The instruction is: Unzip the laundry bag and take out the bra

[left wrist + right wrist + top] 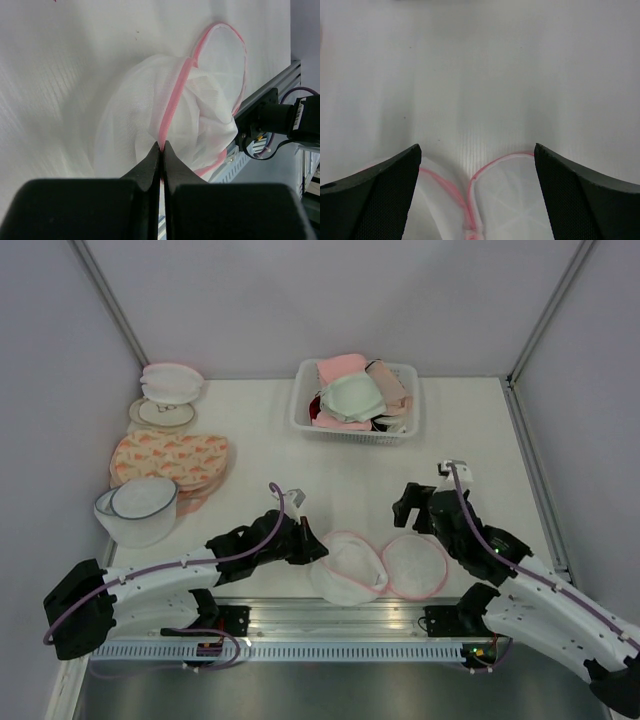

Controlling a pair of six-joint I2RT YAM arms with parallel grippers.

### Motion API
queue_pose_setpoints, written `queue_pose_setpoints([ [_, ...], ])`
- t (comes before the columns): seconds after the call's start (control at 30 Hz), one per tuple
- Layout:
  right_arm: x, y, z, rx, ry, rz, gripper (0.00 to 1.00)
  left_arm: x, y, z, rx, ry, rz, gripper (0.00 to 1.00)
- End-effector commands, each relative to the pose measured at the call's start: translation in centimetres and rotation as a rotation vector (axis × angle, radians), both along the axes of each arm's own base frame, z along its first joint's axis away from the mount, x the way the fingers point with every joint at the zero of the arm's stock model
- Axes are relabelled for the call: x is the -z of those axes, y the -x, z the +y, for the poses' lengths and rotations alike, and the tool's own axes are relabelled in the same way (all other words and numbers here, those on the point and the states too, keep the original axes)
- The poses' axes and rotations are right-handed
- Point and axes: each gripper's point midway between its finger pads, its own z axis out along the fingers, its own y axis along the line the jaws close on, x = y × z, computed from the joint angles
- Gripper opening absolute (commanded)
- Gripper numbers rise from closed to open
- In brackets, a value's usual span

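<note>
The laundry bag (415, 566) lies unzipped near the table's front edge, its two pink-rimmed white mesh halves spread side by side. My left gripper (318, 548) is shut on the pink rim (175, 102) of the left, puffed-up half (130, 130). Pale, almost white soft fabric (212, 120) bunched inside that half looks like the bra; its cups do not show clearly. My right gripper (408, 508) is open and empty, just behind the bag and apart from it. In the right wrist view the right gripper (476, 148) spans the hinge (470, 225) where the two halves meet.
A white basket (300, 412) at the back holds pink and beige bras and one pale green one (350, 395). At the left are flat orange-patterned bags (170, 458), a blue-rimmed mesh dome (143, 508) and other round bags (170, 383). A metal rail (340, 615) runs along the front edge.
</note>
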Motion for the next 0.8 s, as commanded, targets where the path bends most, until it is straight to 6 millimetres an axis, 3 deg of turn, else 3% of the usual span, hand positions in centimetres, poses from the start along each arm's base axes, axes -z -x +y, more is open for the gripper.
queue_pose_setpoints([
  [0.0,0.3,1.5,0.1,0.017,-0.112,0.036,0.98,-0.8,-0.6,-0.1,-0.028,0.032,-0.025,0.02],
  [0.17,4.7,3.2,-2.6,0.15,0.047,0.235,0.98,-0.4,-0.8,0.7,-0.07,0.014,-0.027,0.02],
  [0.23,5.9,3.6,-3.3,0.211,0.09,0.284,0.98,0.1,-0.9,2.1,-0.115,-0.03,-0.021,0.02],
  [0.3,7.0,3.8,-4.1,0.274,0.134,0.322,0.98,-1.1,-1.5,3.1,-0.173,-0.013,-0.052,0.02],
  [0.43,7.6,3.7,-3.7,0.29,0.101,0.307,0.98,-1.5,-1.6,5.2,-0.246,-0.018,-0.069,0.02],
  [0.57,7.9,4.0,-2.8,0.254,0.04,0.303,0.98,-1.5,-1.2,6.0,-0.264,0.009,-0.069,0.02],
  [0.77,11.7,6.0,-0.9,0.167,0.013,0.404,0.98,0.0,-0.6,6.0,-0.262,0.005,-0.026,0.02],
])
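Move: The laundry bag's round flap lies about 6 cm back from the open right hand, 5 cm to its right and 15 cm below. The mesh bag body, joined to the flap, is some 6 cm back and 12 cm to the left, equally low. From the left hand, which already pinches the pink trim, the bag body's middle is about 2 cm back, 5 cm right and 7 cm below; the flap is some 22 cm right and 1 cm back. The right hand sinks about 10 cm towards the flap while drawing back some 5 cm and a little to its right, its fingers tipping roughly 20 degrees further down and staying wide open, to end low near the flap's right rim with no touch to be seen. Meanwhile the left hand keeps its pinch on the pink trim and drags the bag about 5 cm to the left, lifting nearly 3 cm midway and then coming most of the way down again as the wrist turns slightly counter-clockwise. ##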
